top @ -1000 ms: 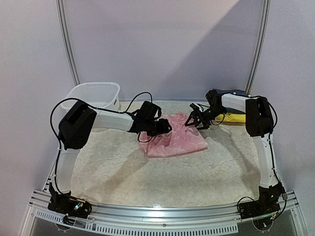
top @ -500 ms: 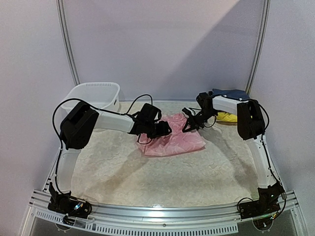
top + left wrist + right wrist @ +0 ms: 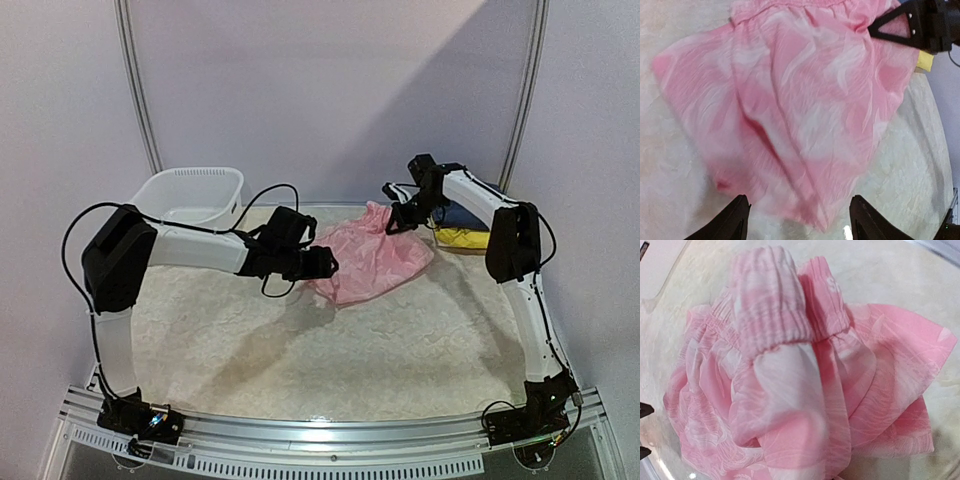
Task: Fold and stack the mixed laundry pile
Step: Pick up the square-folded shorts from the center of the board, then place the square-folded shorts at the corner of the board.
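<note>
The pink crinkly garment point(image 3: 382, 262) lies in the middle of the table, its elastic waistband end lifted toward the back. My right gripper point(image 3: 398, 220) is shut on that raised end. In the right wrist view the bunched pink garment point(image 3: 790, 390) hides the fingers. My left gripper point(image 3: 322, 264) hovers at the garment's left edge, open. In the left wrist view its fingertips point(image 3: 736, 220) stand wide apart over the hem of the pink garment point(image 3: 805, 115) with nothing between them. A yellow garment point(image 3: 462, 239) and a navy one point(image 3: 464, 216) lie stacked at the back right, behind the right arm.
A white slotted basket point(image 3: 190, 195) stands at the back left corner. The table top is a pale textured mat point(image 3: 330, 350). Metal frame posts point(image 3: 137, 90) rise at the back on both sides.
The right gripper has shut on the pink garment's waistband end and pulled it up and back to the right. The garment slid right with it. The left gripper backed off leftward and opened wider.
</note>
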{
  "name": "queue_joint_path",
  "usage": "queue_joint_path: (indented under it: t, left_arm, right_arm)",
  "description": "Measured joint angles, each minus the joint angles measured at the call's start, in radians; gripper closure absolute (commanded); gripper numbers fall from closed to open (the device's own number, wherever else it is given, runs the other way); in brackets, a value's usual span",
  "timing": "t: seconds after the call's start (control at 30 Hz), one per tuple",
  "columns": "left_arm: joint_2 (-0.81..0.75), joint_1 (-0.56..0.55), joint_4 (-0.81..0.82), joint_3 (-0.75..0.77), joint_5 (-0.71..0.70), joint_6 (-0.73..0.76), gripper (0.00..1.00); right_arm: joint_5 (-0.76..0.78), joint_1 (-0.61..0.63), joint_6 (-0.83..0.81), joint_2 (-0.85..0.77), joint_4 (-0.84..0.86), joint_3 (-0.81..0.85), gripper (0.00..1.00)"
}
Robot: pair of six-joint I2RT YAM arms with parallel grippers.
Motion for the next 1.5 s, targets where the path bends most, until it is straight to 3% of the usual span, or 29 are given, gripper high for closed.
queue_joint_path:
  t: [0.4,0.93,1.17,1.5]
  left_arm:
    - [-0.051,-0.022,-0.053,-0.062,-0.066,0.037,0.3]
    - [-0.051,-0.056,-0.092,-0.049,-0.068,0.052,0.3]
    - [-0.046,-0.068,-0.109,-0.011,-0.067,0.051,0.3]
    - [-0.034,-0.08,-0.117,0.001,-0.063,0.051,0.3]
  right_arm:
    - [0.117,-0.127,0.055,0.0,0.04,0.117,1.0]
    - [0.157,-0.168,0.08,-0.004,0.16,0.193,1.0]
    - [0.104,-0.235,0.082,-0.023,0.185,0.195,1.0]
    - [-0.127,-0.396,0.171,-0.094,0.153,0.191,1.0]
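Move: The right gripper already holds the pink shorts. The folded stack, yellow with the navy top uppermost, lies about 23 cm to its right, 8 cm ahead and 5 cm lower. The hanging body of the shorts has its middle some 8 cm back, 4 cm left and 4 cm below that gripper. From the open left gripper the stack is roughly 23 cm ahead, 39 cm right and 5 cm below. Keep the right gripper shut on the pink shorts and sweep them about 21 cm right, lifting some 16 cm and reaching 10 cm forward, until the gripper is high over the folded stack; turn the wrist clockwise and tip the fingers up on the way. Ease the open left gripper back a few centimetres, leaving the shorts to the right. ##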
